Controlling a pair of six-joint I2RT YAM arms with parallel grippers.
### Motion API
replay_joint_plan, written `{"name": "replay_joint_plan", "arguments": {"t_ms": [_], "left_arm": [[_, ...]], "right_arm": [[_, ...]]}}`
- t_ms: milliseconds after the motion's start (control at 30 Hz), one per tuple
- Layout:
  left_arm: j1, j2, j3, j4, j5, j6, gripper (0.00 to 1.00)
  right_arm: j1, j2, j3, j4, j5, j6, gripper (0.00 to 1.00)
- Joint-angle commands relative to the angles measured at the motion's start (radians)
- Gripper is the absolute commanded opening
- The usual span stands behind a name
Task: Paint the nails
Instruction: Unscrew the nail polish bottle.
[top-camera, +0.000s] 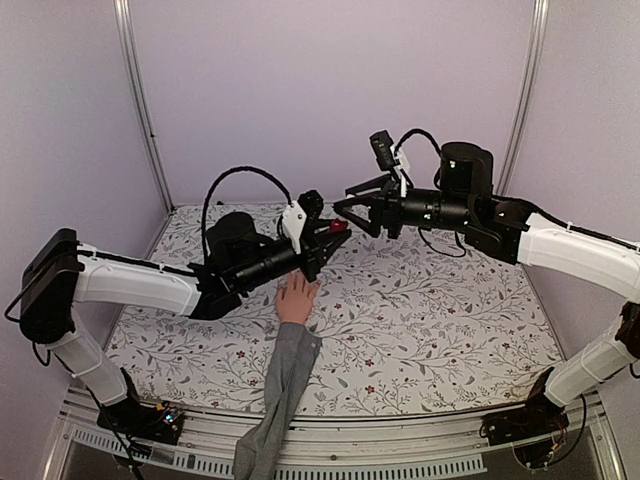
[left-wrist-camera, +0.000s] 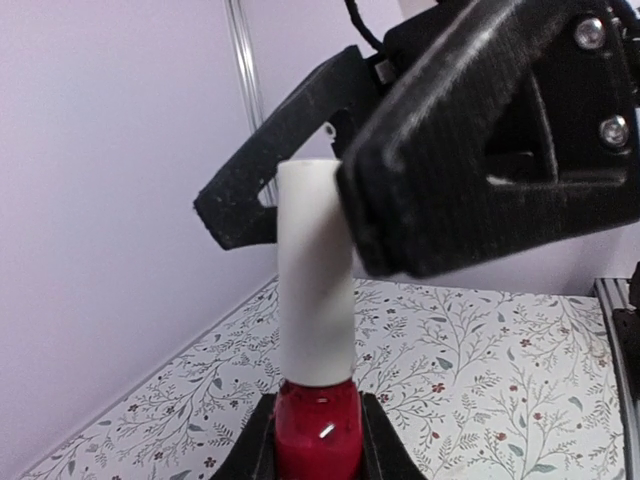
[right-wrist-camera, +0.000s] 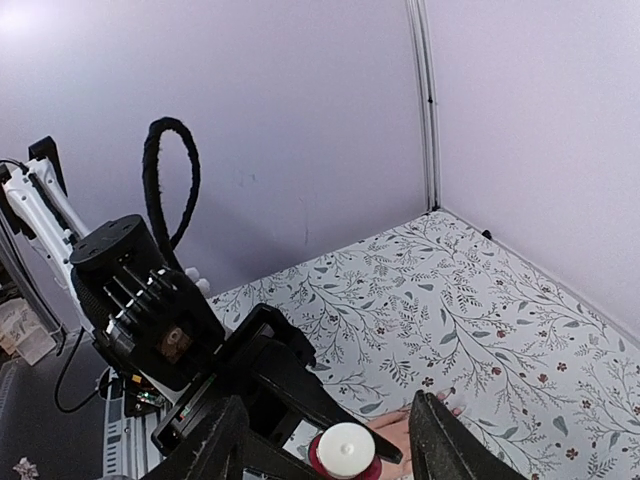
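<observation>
My left gripper (top-camera: 335, 236) is shut on the small red polish bottle (left-wrist-camera: 315, 432) and holds it upright above the table. The bottle's tall white cap (left-wrist-camera: 315, 285) stands up between the two fingers of my right gripper (right-wrist-camera: 330, 450). That gripper is open, with a gap on each side of the cap (right-wrist-camera: 345, 450). Below lies the peach mannequin hand (top-camera: 296, 299) with its grey sleeve (top-camera: 282, 385). Two pinkish nails (right-wrist-camera: 448, 398) show past my right finger in the right wrist view. In the top view the nails are too small to make out.
The floral tablecloth (top-camera: 430, 320) covers the table, with lilac walls on three sides. The sleeve hangs over the table's near edge between the two arm bases. A black cable loop (top-camera: 240, 185) rises above the left wrist.
</observation>
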Motion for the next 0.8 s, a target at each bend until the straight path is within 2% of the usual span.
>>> {"name": "replay_joint_plan", "arguments": {"t_ms": [0,467,767], "left_arm": [[-0.013,0.014,0.035,-0.013,-0.140,0.053,0.00],[-0.062,0.033,0.049,-0.017,-0.270,0.151,0.00],[-0.072,0.045,0.063,-0.032,-0.322,0.173,0.00]], "right_arm": [[0.001,0.007,-0.005,0.030,0.071,0.092,0.54],[0.001,0.058,0.013,0.032,0.042,0.188,0.39],[0.001,0.058,0.014,0.039,0.020,0.189,0.06]]}}
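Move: Just below the right fingertips, already between its open fingers, the white cap's middle lies about 1 cm down and 1 cm to the left. The red bottle is about 5 cm below this hand and 1 cm left; the mannequin hand lies roughly 10 cm ahead, 11 cm left and 33 cm down. From the left hand, which holds the bottle, the cap is about 4 cm straight above, and the mannequin hand some 10 cm ahead, 8 cm left and 26 cm down. Easing forward about 2 cm and then also sinking about 2 cm along the cap, the right hand tips its fingers down some 10 degrees and closes them from well open, pinching the white cap low, near the bottle's neck. The left hand keeps its grip on the bottle, carrying it forward about 2 cm while turning it some 10 degrees counter-clockwise. ##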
